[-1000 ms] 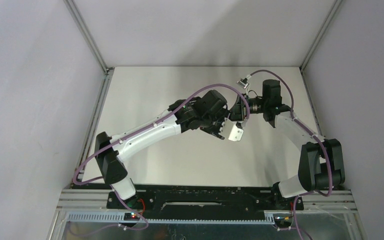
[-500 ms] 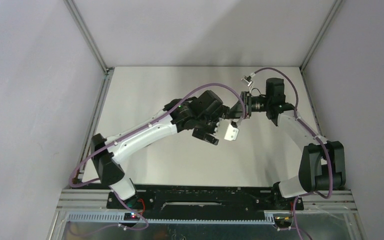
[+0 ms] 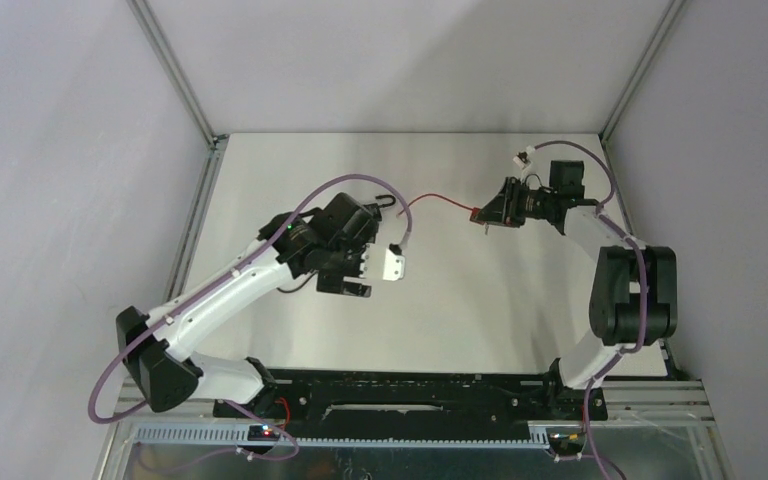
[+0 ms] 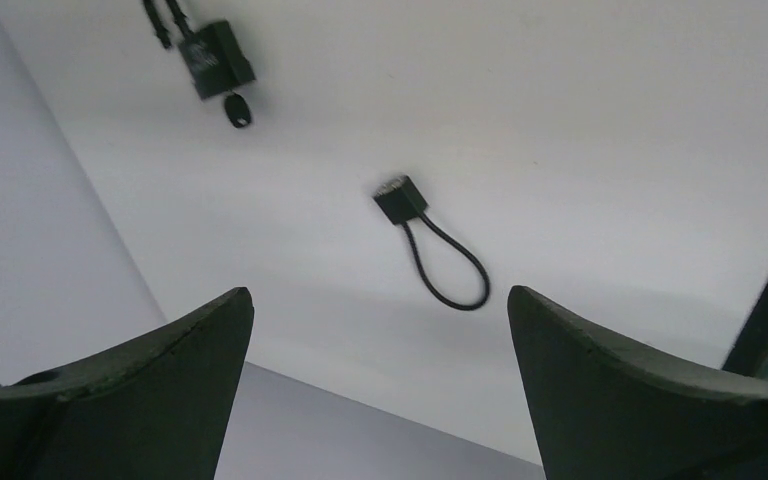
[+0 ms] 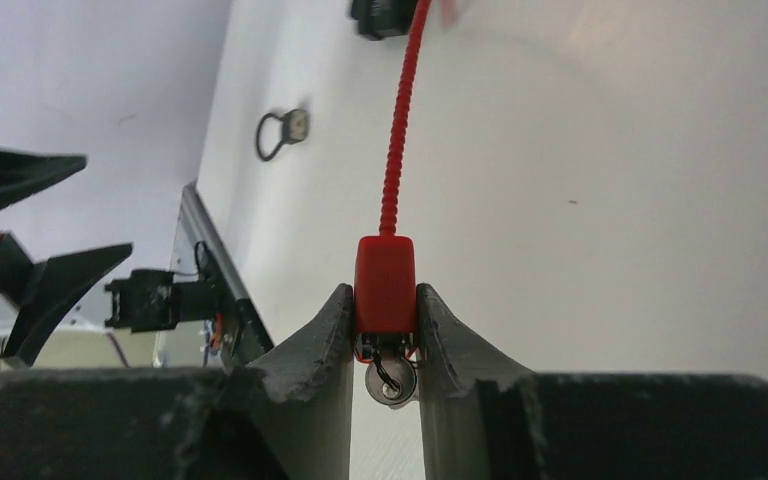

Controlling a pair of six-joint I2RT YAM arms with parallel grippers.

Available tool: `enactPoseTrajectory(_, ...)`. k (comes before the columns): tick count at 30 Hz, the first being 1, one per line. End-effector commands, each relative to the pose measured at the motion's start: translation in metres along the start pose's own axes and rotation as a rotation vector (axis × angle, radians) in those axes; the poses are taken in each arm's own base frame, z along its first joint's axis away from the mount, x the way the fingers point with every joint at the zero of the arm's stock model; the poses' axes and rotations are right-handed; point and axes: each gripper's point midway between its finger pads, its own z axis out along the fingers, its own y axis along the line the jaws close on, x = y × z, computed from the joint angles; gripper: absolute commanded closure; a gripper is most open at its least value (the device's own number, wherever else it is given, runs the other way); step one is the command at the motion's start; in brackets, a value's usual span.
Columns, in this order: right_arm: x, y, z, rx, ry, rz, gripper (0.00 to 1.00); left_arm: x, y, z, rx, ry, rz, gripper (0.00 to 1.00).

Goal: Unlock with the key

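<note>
My right gripper (image 5: 385,292) is shut on a red lock body (image 5: 385,280), and its silver keyhole end (image 5: 391,381) faces the wrist camera. In the top view this gripper (image 3: 483,213) sits right of centre. The lock's red cable (image 3: 438,203) trails left from it across the table toward a small black piece (image 3: 385,203). My left gripper (image 3: 378,272) stands open and empty, well left of the red lock. In the left wrist view it (image 4: 380,300) points at a small black cable lock; at the upper left is a black lock body (image 4: 218,62) with a dark key head (image 4: 239,110) sticking out of it.
A small black cable lock with a closed loop (image 4: 430,240) lies flat on the white table (image 3: 290,180); the same lock (image 5: 285,130) appears in the right wrist view. Grey walls and metal rails (image 3: 195,230) border the table. The left arm's purple cable (image 3: 405,228) hangs near the red cable's end.
The left gripper opened wide and drew back left, away from the right gripper. The right gripper shifted right with the red lock, and the red cable now lies stretched out.
</note>
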Motion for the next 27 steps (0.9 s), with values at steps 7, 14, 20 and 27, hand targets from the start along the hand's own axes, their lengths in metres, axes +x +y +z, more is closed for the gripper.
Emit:
enactPoseTrajectory(7, -0.008, -0.08, 0.016, 0.23, 0.01, 0.118, 1.0, 0.024, 0.003, 0.01, -0.107, -0.02, -0.273, 0.0)
enactPoseTrajectory(14, 0.001, -0.111, 0.033, 0.304, 0.105, 0.197, 0.76, 0.009, 0.012, 0.022, -0.122, -0.078, -0.487, 0.0)
enactPoseTrajectory(20, 0.002, -0.135, 0.036, 0.375, 0.156, 0.205, 0.54, 0.013, 0.018, 0.022, -0.163, -0.056, -0.558, 0.0)
enactPoseTrajectory(27, -0.01, -0.139, 0.02, 0.473, 0.165, 0.102, 0.27, 0.053, 0.006, 0.041, -0.154, 0.098, -0.654, 0.0)
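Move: The right hand still pinches the red lock, with the key in it. The patch of table it is going to lies about 6 cm ahead, 2 cm to the right and 14 cm below. The black padlock lies some 22 cm to this hand's left, 10 cm ahead and 15 cm lower. For the empty left hand, that same patch is roughly 18 cm ahead, 28 cm to the right and 19 cm down. The right hand, still pinching the red lock, lowers it some 12 cm to the table while reaching about 6 cm forward and 4 cm to the right. Its fingers tip further downward, then open near the bottom and let go of the lock. The left hand, wide open and empty, dips slightly, edges forward and turns about 30 degrees counter-clockwise above the black cable lock. ##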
